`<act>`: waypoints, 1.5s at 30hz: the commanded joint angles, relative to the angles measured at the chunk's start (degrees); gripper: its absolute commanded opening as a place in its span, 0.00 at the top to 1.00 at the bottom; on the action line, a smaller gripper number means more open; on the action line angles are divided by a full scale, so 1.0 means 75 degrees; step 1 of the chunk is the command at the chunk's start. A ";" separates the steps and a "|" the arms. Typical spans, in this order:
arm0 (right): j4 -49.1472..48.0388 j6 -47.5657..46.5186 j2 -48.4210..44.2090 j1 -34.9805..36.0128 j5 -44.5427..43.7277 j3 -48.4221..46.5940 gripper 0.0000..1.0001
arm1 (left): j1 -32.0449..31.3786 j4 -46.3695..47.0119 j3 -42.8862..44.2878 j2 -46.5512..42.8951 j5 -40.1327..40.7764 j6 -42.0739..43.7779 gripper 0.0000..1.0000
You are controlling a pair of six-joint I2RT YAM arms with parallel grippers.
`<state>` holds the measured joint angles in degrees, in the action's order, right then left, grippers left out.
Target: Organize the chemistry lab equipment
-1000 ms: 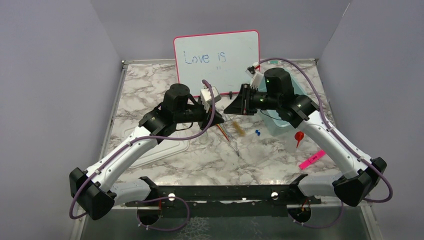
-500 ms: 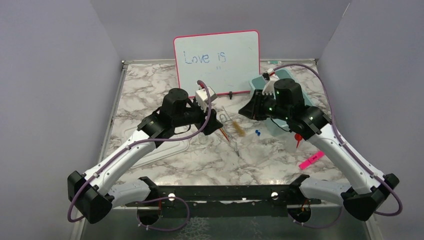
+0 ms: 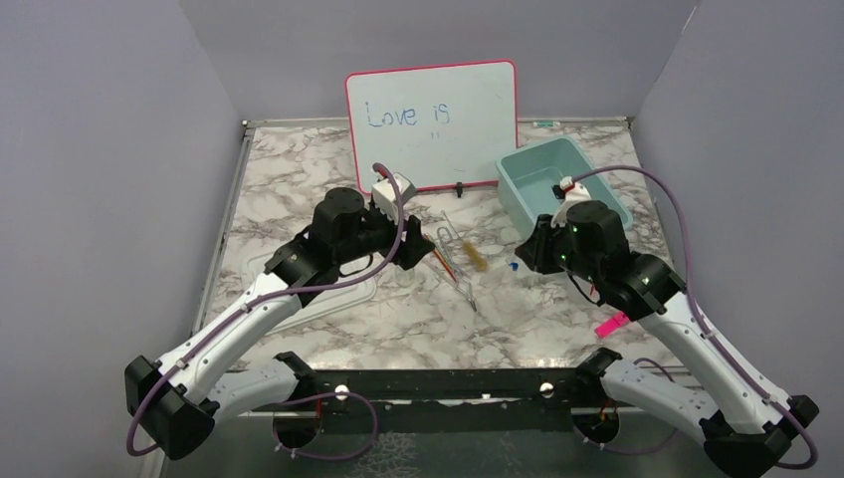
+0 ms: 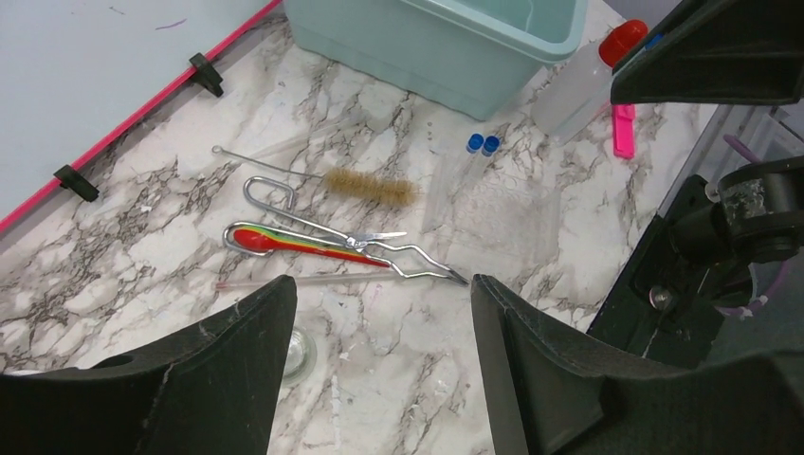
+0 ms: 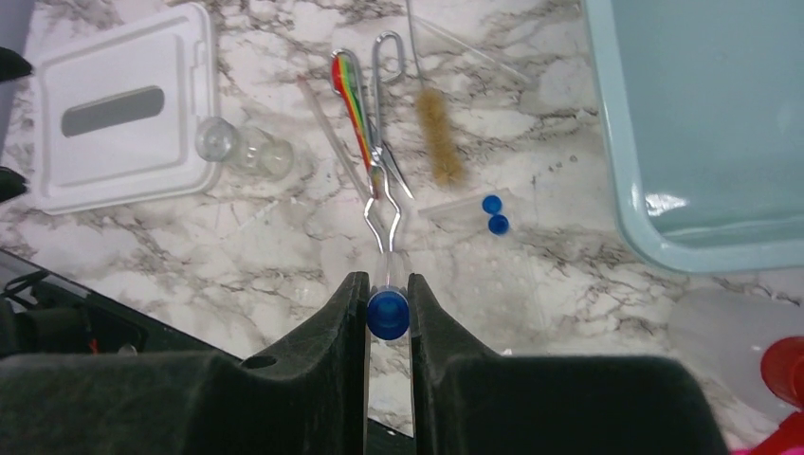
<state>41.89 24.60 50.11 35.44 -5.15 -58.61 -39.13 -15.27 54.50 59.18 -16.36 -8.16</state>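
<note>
My right gripper (image 5: 388, 281) is shut on a clear tube with a blue cap (image 5: 388, 315), held above the marble table just near of the metal tweezers (image 5: 384, 194). Beside the tweezers lie a red rainbow stick (image 5: 356, 104), a thin clear rod and the wire brush (image 5: 439, 142). Two more blue-capped tubes (image 5: 493, 216) lie right of them. A clear little beaker (image 5: 237, 147) stands upright at the left. My left gripper (image 4: 379, 289) hangs open and empty over the table, near of the tweezers (image 4: 379, 248) and brush (image 4: 370, 187).
A teal bin (image 3: 518, 189) stands at the back right, and the pink-framed whiteboard (image 3: 433, 119) stands behind the items. There is a white lid-like tray (image 5: 123, 114) at the left. A red-capped bottle (image 4: 588, 81) and a pink marker (image 3: 609, 324) lie at the right.
My left gripper has opened and drawn back to the left. The right arm has swung down and nearer, away from the bin, with the blue-capped tube in its jaws.
</note>
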 commanded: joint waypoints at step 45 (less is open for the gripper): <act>0.0227 0.4710 0.1294 0.2107 -0.5427 0.2197 0.92 | -0.0021 0.0335 -0.0212 -0.0139 0.0439 0.0055 0.29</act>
<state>46.19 58.04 60.49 50.83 -40.73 -43.44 -39.13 -14.20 53.54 57.71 -13.89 -8.32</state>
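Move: Roughly 20 cm under the right hand, which holds a blue-capped tube, lies the clear tube rack, its middle about 1 cm ahead and 3 cm to the right. Two blue caps already in the rack stand 5 cm ahead, straight in line and some 16 cm below. The brush lies 10 cm ahead, 7 left; the red-capped bottle 5 ahead, 17 right. From the left hand the rack is level ahead-wise, about 21 cm right and 22 below. Lowering the blue-capped tube towards the clear rack, the right hand sinks about 13 cm, fast at first and slowing at the end, while edging some 4 cm to the right. On the way the wrist turns clockwise about 30 degrees, its left side dipping somewhat, and the fingers keep their grip on the cap. ##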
